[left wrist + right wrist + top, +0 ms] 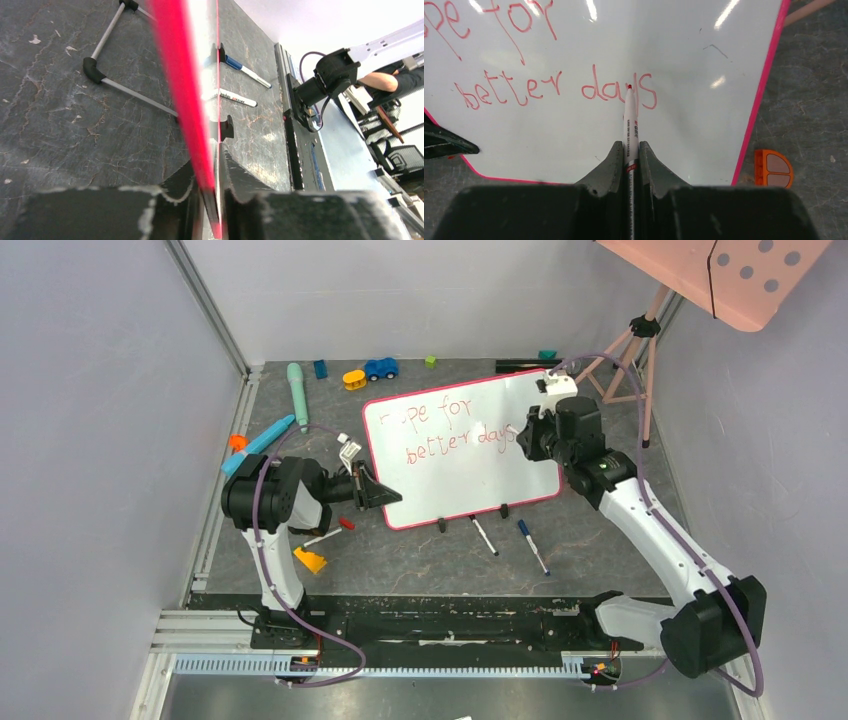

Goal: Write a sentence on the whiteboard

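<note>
The whiteboard [470, 480], glossy white with a pink-red frame, stands tilted on two black feet mid-table. The sentence [455, 430] is red handwriting in two lines, "…pe for / better days", with a faint first letter. My left gripper [390, 495] is shut on the board's lower left edge; in the left wrist view the red frame [182, 90] runs between its jaws [216, 155]. My right gripper [629, 147] is shut on a white red-tipped marker [630, 120]. The marker's tip sits at the last letters of "days" [619, 90]; contact with the board is unclear.
Two loose markers [484, 536] [533, 546] lie in front of the board. Small toys [381, 368], a teal stick [297, 390] and an orange piece [310, 560] are scattered behind and left of it. A pink perforated panel on a tripod [740, 275] stands back right.
</note>
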Controlling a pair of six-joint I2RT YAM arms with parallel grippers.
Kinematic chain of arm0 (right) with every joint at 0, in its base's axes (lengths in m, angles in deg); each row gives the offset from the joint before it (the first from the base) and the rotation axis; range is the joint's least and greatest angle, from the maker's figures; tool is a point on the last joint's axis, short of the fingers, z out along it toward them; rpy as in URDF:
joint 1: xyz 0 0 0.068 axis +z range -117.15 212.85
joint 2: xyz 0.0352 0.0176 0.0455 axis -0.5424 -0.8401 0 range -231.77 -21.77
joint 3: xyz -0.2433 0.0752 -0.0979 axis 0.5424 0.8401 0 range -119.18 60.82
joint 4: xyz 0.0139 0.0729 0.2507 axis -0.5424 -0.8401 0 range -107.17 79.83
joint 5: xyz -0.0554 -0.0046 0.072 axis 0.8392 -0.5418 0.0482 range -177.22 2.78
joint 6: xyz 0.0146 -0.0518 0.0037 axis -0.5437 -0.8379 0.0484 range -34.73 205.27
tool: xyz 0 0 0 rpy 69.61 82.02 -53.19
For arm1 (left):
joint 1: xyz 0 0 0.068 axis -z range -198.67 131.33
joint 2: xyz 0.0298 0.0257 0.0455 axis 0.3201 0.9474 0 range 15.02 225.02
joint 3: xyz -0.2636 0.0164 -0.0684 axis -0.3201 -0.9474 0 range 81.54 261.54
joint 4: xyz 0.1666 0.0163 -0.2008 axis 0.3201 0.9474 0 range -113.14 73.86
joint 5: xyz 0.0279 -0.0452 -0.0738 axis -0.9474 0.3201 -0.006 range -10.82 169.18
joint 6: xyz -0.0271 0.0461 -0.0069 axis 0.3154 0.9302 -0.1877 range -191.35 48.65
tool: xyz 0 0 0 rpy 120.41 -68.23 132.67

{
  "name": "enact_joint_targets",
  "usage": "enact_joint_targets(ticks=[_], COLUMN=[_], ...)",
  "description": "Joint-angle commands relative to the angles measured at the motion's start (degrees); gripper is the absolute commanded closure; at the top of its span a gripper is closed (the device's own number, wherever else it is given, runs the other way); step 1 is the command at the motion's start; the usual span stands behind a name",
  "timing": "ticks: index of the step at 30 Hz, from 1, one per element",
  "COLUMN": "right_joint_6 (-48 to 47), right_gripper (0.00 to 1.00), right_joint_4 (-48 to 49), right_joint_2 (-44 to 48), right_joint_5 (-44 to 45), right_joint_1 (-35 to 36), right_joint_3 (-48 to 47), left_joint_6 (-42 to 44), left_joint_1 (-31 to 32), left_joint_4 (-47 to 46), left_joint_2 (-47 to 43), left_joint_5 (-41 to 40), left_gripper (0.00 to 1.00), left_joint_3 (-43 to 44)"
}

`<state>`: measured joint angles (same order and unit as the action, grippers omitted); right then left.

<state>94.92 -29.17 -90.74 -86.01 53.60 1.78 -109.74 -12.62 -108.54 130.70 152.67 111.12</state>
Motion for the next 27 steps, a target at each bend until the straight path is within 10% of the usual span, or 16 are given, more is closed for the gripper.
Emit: enact_joint_targets(ticks=[1,12,14,15,27], right_joint_6=[0.1,0.2,0.0,0.0,-0.7], right_gripper=[1.00,1.00,1.00,1.00,1.00], right_joint_4=[3.3,4.2,4.1,4.1,4.4], right_joint_2=[2.1,2.6,2.7,2.7,1.4], right_joint_5=[-1.0,-2.1,-2.1,-2.2,-3.3], right_joint_1=[-0.8,-1.0,-1.2,-1.2,-1.6], right_joint_3=[-2.8,-1.8,-1.8,-1.9,-3.2], left_joint_6=[7.6,7.8,8.0,8.0,6.6], left_joint_1=[1.2,1.2,1.2,1.2,1.2], left_joint_4=[-3.8,-3.8,-3.8,-3.8,-3.8], left_joint_2=[0.4,-0.2,-0.2,-0.3,-0.3], left_joint_5=[4.1,4.5,4.4,4.2,4.5], left_gripper=[0.73,0.41,0.04,0.01,0.00], left_joint_3=[0.3,0.1,0.0,-0.1,1.4])
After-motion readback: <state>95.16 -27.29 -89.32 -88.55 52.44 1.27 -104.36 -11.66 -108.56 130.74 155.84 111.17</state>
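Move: The left hand pinches the whiteboard's left edge near its lower corner; the whiteboard's middle lies about 13 cm to its right, 8 cm ahead and 4 cm higher. The red cap on the table is roughly 9 cm left, 5 cm back and 6 cm below. The right hand grips the red marker: the word "days" lies 4 cm ahead, 3 cm left and 7 cm below, with "better" some 12 cm left of "days" and 2 cm nearer. Upward by about 2 cm, the right hand carries the marker farther off the whiteboard beside "days" and then hovers there with its grip kept. The left hand meanwhile eases back about 1 cm with a small turn of the wrist and opens its fingers fully, letting go of the board's left edge, which stays between the spread fingers. ##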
